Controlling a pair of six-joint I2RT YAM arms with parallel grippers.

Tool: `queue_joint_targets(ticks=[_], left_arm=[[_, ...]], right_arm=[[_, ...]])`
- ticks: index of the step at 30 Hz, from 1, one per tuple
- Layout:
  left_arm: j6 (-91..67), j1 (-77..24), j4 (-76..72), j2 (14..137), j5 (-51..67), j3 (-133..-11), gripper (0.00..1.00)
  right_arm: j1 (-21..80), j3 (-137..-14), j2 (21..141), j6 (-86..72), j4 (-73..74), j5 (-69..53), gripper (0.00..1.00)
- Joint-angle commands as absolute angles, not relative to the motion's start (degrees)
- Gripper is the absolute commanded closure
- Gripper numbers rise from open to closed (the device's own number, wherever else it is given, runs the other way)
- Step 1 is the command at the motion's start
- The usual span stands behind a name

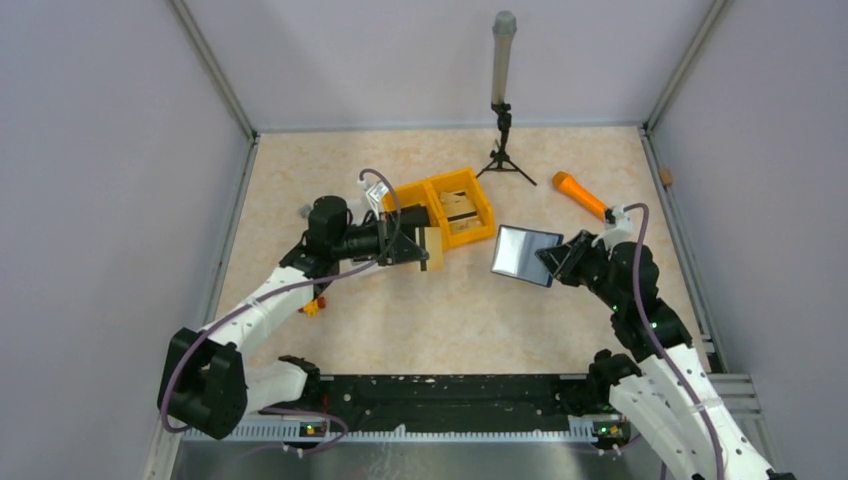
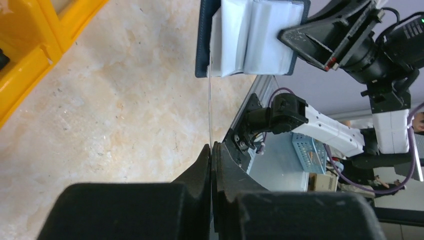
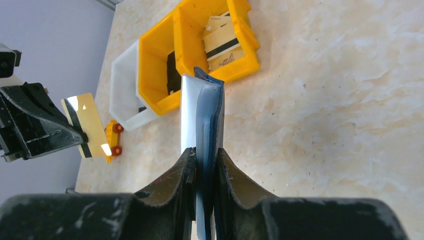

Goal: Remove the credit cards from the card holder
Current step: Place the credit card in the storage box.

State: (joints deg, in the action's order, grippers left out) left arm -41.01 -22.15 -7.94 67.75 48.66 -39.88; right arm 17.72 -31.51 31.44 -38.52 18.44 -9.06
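Note:
My right gripper (image 1: 553,258) is shut on the card holder (image 1: 523,254), a navy wallet held above the table with its pale grey inner face towards the left arm. In the right wrist view the card holder (image 3: 208,112) stands edge-on between the fingers (image 3: 231,172). My left gripper (image 1: 413,247) is shut on a tan credit card (image 1: 433,250) with a dark stripe, held clear of the holder and beside the yellow bin. That credit card (image 2: 209,107) shows only as a thin edge in the left wrist view, running up towards the card holder (image 2: 250,37). More tan cards (image 3: 222,42) lie in the bin.
A yellow two-compartment bin (image 1: 481,207) stands behind the left gripper, with a white tray (image 3: 123,85) at its left end. An orange toy car (image 3: 113,140) lies near the left arm. An orange tool (image 1: 580,195) and a tripod stand (image 1: 503,150) are at the back.

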Motion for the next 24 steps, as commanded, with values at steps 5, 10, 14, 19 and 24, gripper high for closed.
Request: queue_joint_targets(ticks=[5, 10, 14, 19, 24], left_arm=[[-32.52, -22.2, -0.98, 68.71, 42.77, -48.45, 1.0], [-25.09, -25.41, 8.69, 70.12, 30.75, -54.38, 1.0], [-18.02, -30.33, 17.35, 75.0, 17.91, -61.98, 1.0], [-9.51, -37.48, 26.26, 81.54, -8.19, -72.06, 1.0], [-2.89, -40.01, 28.21, 89.0, -16.12, -81.34, 1.0]], right_arm=[[17.23, -35.06, 28.5, -35.85, 20.91, -5.56, 1.0], [17.17, -35.28, 27.98, -35.36, 21.66, -4.98, 1.0], [17.19, -35.64, 27.4, -34.8, 22.34, -4.06, 1.0], [17.2, -36.09, 25.51, -33.35, 24.04, -1.69, 1.0], [17.16, -36.97, 23.8, -32.11, 25.99, 0.77, 1.0]])
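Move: The storage box compartment that holds the gold cards lies about 18 cm ahead of the left hand, 9 cm to its right and some 17 cm below. At that same depth, the black-card compartment is about 15 cm ahead and 3 cm left, the white bin 12 cm ahead and 15 cm left. The card holder hangs level with the hand, some 22 cm to its right. From the right hand, the gold-card compartment is roughly 20 cm ahead, 18 cm left and 17 cm below. Forward by about 10 cm, gathering speed, the left hand carries the pinched gold card towards the gold-card compartment, rising some 2 cm and sinking back. Its wrist swings round about 50 degrees, so the fingers go from pointing right to pointing forward, right and down; they stay shut. The right hand draws the held card holder some 3 cm away to the right. ##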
